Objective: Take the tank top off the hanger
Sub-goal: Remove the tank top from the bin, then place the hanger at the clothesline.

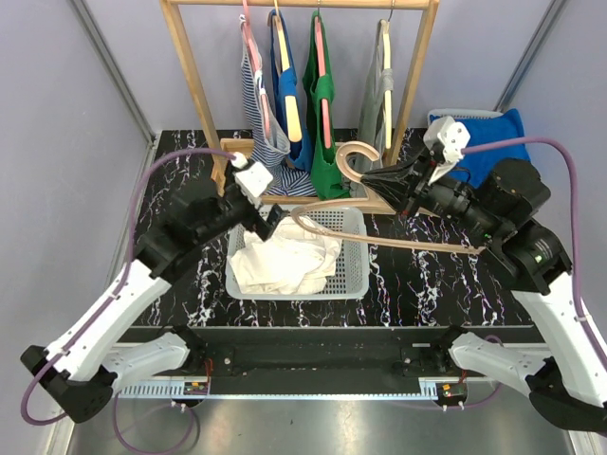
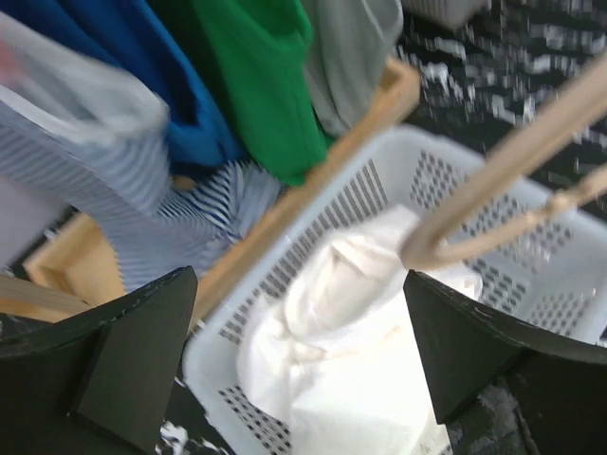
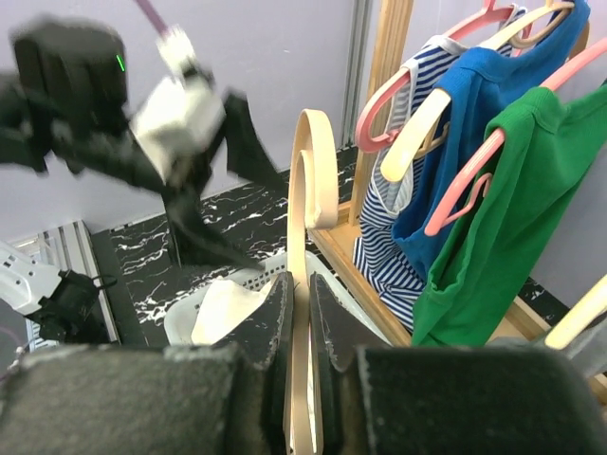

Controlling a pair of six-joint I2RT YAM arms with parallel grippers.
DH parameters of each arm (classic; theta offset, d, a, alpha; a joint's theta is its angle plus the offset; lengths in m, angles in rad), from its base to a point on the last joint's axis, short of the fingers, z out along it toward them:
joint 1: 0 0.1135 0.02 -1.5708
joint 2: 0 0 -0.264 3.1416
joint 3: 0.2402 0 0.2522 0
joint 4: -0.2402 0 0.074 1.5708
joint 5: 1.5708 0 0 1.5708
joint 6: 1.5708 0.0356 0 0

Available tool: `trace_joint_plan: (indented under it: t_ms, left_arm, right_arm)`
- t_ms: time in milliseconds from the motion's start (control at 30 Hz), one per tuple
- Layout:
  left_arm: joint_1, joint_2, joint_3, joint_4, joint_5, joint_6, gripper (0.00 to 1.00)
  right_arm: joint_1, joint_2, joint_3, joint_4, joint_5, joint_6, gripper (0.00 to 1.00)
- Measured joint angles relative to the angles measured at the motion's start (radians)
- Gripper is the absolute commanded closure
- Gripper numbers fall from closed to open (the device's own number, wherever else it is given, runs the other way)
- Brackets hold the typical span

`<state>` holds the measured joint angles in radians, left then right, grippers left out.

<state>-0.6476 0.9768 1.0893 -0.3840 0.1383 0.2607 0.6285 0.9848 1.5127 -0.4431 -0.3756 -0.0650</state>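
The white tank top [image 1: 285, 261] lies crumpled in the white basket [image 1: 351, 284], off the hanger. The bare beige plastic hanger [image 1: 379, 242] hangs in the air over the basket's far right corner, and my right gripper [image 1: 384, 185] is shut on it just below its hook. In the right wrist view the hanger [image 3: 308, 180] stands pinched between the jaws of the right gripper [image 3: 302, 303]. My left gripper [image 1: 275, 223] hovers open over the basket's left side with nothing in it. The left wrist view looks down between the wide jaws of the left gripper [image 2: 299, 351] at the tank top [image 2: 351, 351] and the hanger's end [image 2: 503, 161].
Behind the basket stands a wooden rack [image 1: 194, 76] with a striped top [image 1: 258, 114], a blue one [image 1: 285, 95], a green one [image 1: 325, 123] and a grey one [image 1: 377, 95] on hangers. Blue cloth [image 1: 493, 142] lies at the back right.
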Motion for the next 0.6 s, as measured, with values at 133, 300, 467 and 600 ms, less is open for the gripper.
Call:
trace_joint_plan:
  t_ms: [133, 300, 467, 600]
  left_arm:
    - [0.008, -0.003, 0.208, -0.026, 0.080, 0.013, 0.01]
    - [0.008, -0.106, 0.276, -0.024, 0.312, 0.035, 0.01]
    - [0.006, -0.109, 0.294, -0.092, 0.486, 0.046, 0.01]
    - [0.006, -0.063, 0.293, -0.146, 0.572, 0.045, 0.01]
  right_arm:
    - [0.000, -0.007, 0.004, -0.019, -0.047, -0.013, 0.96]
    - [0.000, 0.042, 0.031, 0.010, -0.214, 0.006, 0.96]
    - [0.000, 0.061, -0.013, 0.118, -0.309, 0.080, 0.97]
    - [0.000, 0.081, -0.011, 0.199, -0.357, 0.132, 0.97]
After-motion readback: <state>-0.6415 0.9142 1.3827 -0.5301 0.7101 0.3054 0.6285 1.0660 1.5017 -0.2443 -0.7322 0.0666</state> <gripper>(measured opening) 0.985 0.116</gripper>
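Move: The near bend of the hanger, gripped at its neck by the right hand, lies roughly 5 cm back and 7 cm right of the left hand, about level; from the right hand it is some 12 cm left and 16 cm down, level fore and aft. The tank top in the bin is about 5 cm back, 4 cm right and 25 cm below the left hand. The striped top hangs about 14 cm ahead of the left hand, straight out, some 5 cm lower. Open left hand rises about 15 cm, backs off, turning clockwise; right hand swings the still-gripped hanger left, counter-clockwise. ##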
